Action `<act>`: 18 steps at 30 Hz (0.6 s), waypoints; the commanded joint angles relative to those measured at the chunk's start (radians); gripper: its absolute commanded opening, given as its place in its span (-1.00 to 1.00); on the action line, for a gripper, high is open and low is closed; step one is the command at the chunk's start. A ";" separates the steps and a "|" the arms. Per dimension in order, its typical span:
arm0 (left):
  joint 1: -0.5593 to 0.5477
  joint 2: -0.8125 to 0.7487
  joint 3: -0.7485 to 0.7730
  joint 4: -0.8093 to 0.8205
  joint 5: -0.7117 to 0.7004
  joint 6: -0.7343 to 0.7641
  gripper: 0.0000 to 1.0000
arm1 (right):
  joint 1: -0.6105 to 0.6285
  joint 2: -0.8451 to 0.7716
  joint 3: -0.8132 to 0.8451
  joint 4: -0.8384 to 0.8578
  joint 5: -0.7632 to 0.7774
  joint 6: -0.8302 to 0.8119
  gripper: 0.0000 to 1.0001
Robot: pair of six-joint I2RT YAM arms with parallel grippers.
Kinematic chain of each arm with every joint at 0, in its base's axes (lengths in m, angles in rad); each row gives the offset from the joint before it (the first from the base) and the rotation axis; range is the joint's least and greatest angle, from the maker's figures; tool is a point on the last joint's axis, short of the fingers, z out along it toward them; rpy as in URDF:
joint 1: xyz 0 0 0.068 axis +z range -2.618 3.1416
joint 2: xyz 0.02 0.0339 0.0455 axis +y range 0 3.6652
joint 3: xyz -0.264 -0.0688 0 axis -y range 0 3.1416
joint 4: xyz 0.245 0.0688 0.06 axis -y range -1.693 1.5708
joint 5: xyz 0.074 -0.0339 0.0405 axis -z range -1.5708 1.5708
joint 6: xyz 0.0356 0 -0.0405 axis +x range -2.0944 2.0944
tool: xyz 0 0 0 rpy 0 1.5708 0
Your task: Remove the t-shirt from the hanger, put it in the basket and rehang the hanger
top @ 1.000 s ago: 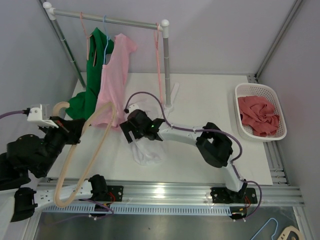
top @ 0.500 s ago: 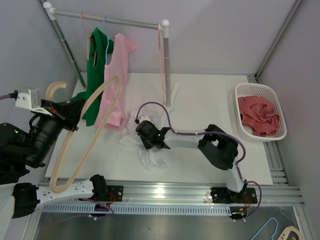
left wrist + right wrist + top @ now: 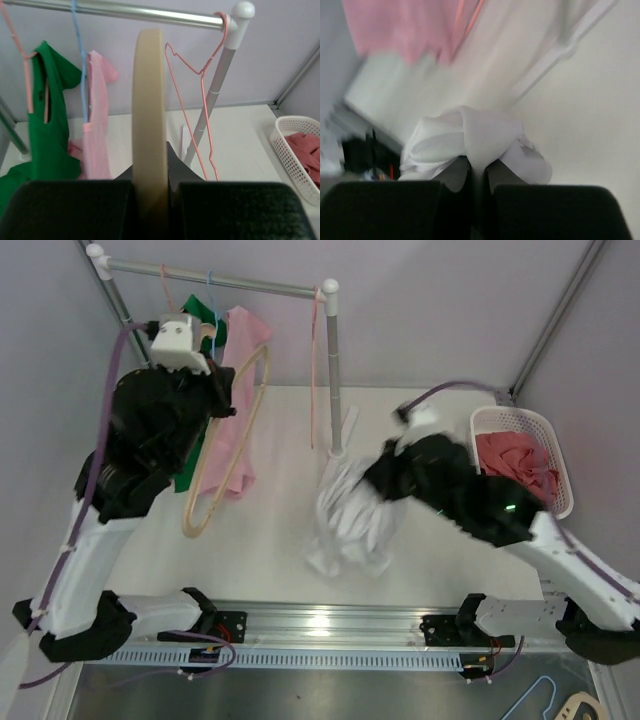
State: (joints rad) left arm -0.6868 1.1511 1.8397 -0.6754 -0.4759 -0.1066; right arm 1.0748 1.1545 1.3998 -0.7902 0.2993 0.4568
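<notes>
My left gripper [image 3: 212, 390] is shut on a bare beige hanger [image 3: 228, 445] and holds it up beside the clothes rail. In the left wrist view the hanger [image 3: 148, 95] stands edge-on between the shut fingers of the gripper [image 3: 150, 182]. My right gripper [image 3: 378, 475] is shut on the white t-shirt [image 3: 348, 520], which hangs bunched from it, its lower end near the table. In the right wrist view the gripper [image 3: 479, 175] pinches a fold of the shirt [image 3: 470, 135]. The shirt is off the hanger.
The metal clothes rail [image 3: 230, 280] carries a green garment [image 3: 195, 315], a pink garment [image 3: 240, 390] and an empty pink wire hanger [image 3: 318, 370]. Its right post [image 3: 333, 370] stands behind the shirt. A white basket [image 3: 505, 418] with red cloth sits at the right.
My left arm has swung the beige hanger from low at the left up to the rail. My right arm has lifted the white t-shirt off the table and moved it right.
</notes>
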 commanded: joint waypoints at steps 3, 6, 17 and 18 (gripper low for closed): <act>0.067 0.145 0.061 0.068 0.145 -0.068 -0.99 | -0.512 -0.018 0.310 -0.210 0.037 -0.164 -1.00; 0.105 0.231 0.133 0.095 0.195 -0.041 -0.99 | -0.822 0.013 0.465 -0.192 -0.171 -0.204 -1.00; 0.220 0.410 0.243 0.254 0.261 0.021 -0.99 | -1.427 0.200 0.426 -0.008 -0.466 -0.107 -1.00; 0.227 0.433 0.262 0.246 0.267 0.019 -0.99 | -1.456 0.205 0.401 0.032 -0.483 -0.071 -1.00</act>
State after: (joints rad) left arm -0.4801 1.5513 2.0171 -0.5247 -0.2512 -0.1165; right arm -0.2802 1.3571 1.8465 -0.8597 -0.0788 0.3206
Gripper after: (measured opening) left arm 0.058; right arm 0.057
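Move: My right hand already holds the white t-shirt; the basket with the red t-shirt lies some 41 cm to its right, 20 cm ahead and 27 cm below, the rack's foot about 21 cm ahead, 4 cm left and 31 cm below. My left hand has the empty beige hanger: the free rail stretch is roughly 19 cm ahead, 5 cm right, 5 cm up, with the pink hanger 9 cm farther right and 10 cm below that stretch. I swing my right hand about 35 cm right and 18 cm forward to the basket with the white t-shirt still pinched, climbing first and then sinking, the wrist turning some 55 degrees clockwise. Meanwhile my left hand carries the beige hanger forward towards the rail and a little right, dipping slightly before easing up, its grip kept shut. ##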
